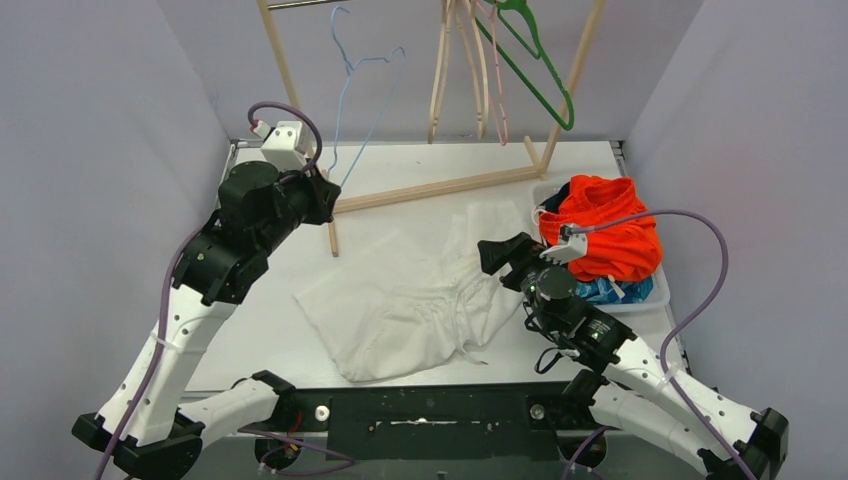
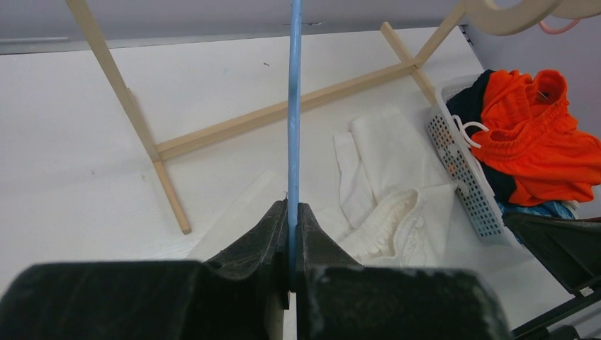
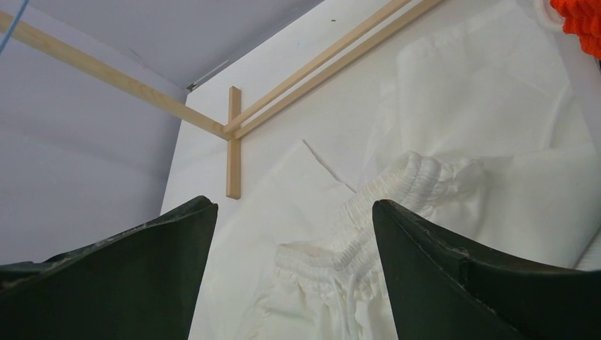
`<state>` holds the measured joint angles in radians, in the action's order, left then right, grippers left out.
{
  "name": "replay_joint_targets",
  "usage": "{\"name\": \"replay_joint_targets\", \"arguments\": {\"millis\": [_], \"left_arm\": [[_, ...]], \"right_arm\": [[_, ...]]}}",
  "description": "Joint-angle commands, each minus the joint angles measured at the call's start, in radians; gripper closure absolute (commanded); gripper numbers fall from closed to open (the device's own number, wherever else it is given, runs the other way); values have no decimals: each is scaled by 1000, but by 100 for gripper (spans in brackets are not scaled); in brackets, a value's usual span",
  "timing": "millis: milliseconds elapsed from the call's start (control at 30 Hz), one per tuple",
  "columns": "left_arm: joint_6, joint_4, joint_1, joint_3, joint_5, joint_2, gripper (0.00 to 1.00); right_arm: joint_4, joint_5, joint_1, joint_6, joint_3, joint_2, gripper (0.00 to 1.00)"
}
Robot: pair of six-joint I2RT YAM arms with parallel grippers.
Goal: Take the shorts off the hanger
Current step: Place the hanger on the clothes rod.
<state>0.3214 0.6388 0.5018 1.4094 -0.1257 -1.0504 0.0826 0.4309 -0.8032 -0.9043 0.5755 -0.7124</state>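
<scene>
White shorts lie spread on the table, off the hanger, with their gathered waistband and drawstring facing my right gripper. My right gripper hovers open well above that waistband, nothing between its fingers. A bare thin blue hanger is held up off the wooden rack. My left gripper is shut on the hanger's lower wire. Orange shorts top a pile in the basket, over dark navy and blue patterned fabric.
The wooden rack's floor bar and foot cross the table behind the white shorts. Beige, pink and green hangers hang bare at the back. The white basket sits at the right edge.
</scene>
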Motion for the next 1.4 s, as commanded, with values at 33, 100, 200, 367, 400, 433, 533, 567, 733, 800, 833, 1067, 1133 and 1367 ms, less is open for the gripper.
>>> {"name": "replay_joint_targets", "arguments": {"millis": [33, 100, 200, 367, 400, 433, 533, 567, 733, 800, 833, 1067, 1133, 1367], "left_arm": [[-49, -73, -5, 111, -24, -15, 100], [-65, -68, -5, 155, -33, -49, 100], [-78, -44, -6, 227, -49, -111, 100], [-88, 7, -6, 326, -88, -189, 100], [-88, 4, -6, 333, -94, -196, 100], [-90, 1, -7, 342, -101, -207, 100], [-92, 11, -16, 388, -115, -251, 100], [-91, 21, -19, 406, -114, -267, 100], [-84, 32, -27, 432, -104, -324, 100], [-84, 26, -31, 417, -99, -330, 100], [-87, 18, -33, 407, -91, -331, 100], [-86, -6, -38, 327, -80, -297, 84], [-88, -2, -39, 318, -76, -286, 67], [-84, -7, -39, 263, -46, -220, 34]], "right_arm": [[-17, 27, 12, 19, 27, -25, 17], [-17, 22, 12, 19, 29, -29, 17], [-17, 17, 13, 19, 32, -33, 17], [-6, 14, 16, 18, 35, -28, 16], [-5, 16, 17, 16, 34, -27, 16], [-3, 17, 19, 11, 34, -26, 16], [-2, 10, 20, 7, 35, -33, 16], [-1, 7, 21, 7, 37, -37, 16], [7, -13, 25, 7, 56, -61, 16], [2, -23, 25, 7, 56, -69, 16], [-2, -28, 26, 8, 56, -73, 16], [-2, -53, 27, 19, 75, -99, 16], [-3, -58, 27, 24, 71, -101, 15], [27, -61, 34, 73, 85, -114, 14]]}}
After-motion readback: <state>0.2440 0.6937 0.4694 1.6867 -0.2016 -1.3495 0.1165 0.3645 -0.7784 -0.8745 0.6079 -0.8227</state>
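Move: The blue hanger is already in the left hand, hook up; its spot on the clothes rod lies roughly 15 cm ahead, 5 cm right and 20 cm above that hand. The rack's left post is about 14 cm ahead and 5 cm left, the wooden hangers some 15 cm ahead and 21 cm right, 12 cm higher. From the right hand, the white shorts lie about 13 cm left, 3 cm back and 20 cm below. The blue hanger goes up and over the clothes rod: the left hand lifts it about 5 cm while reaching forward, carries it on to some 8 cm ahead as it begins to sink, then lowers it onto the rod, opening to let go and easing back slightly as it keeps sinking. The right hand, still wide open, sinks 2–3 cm over the shorts. ##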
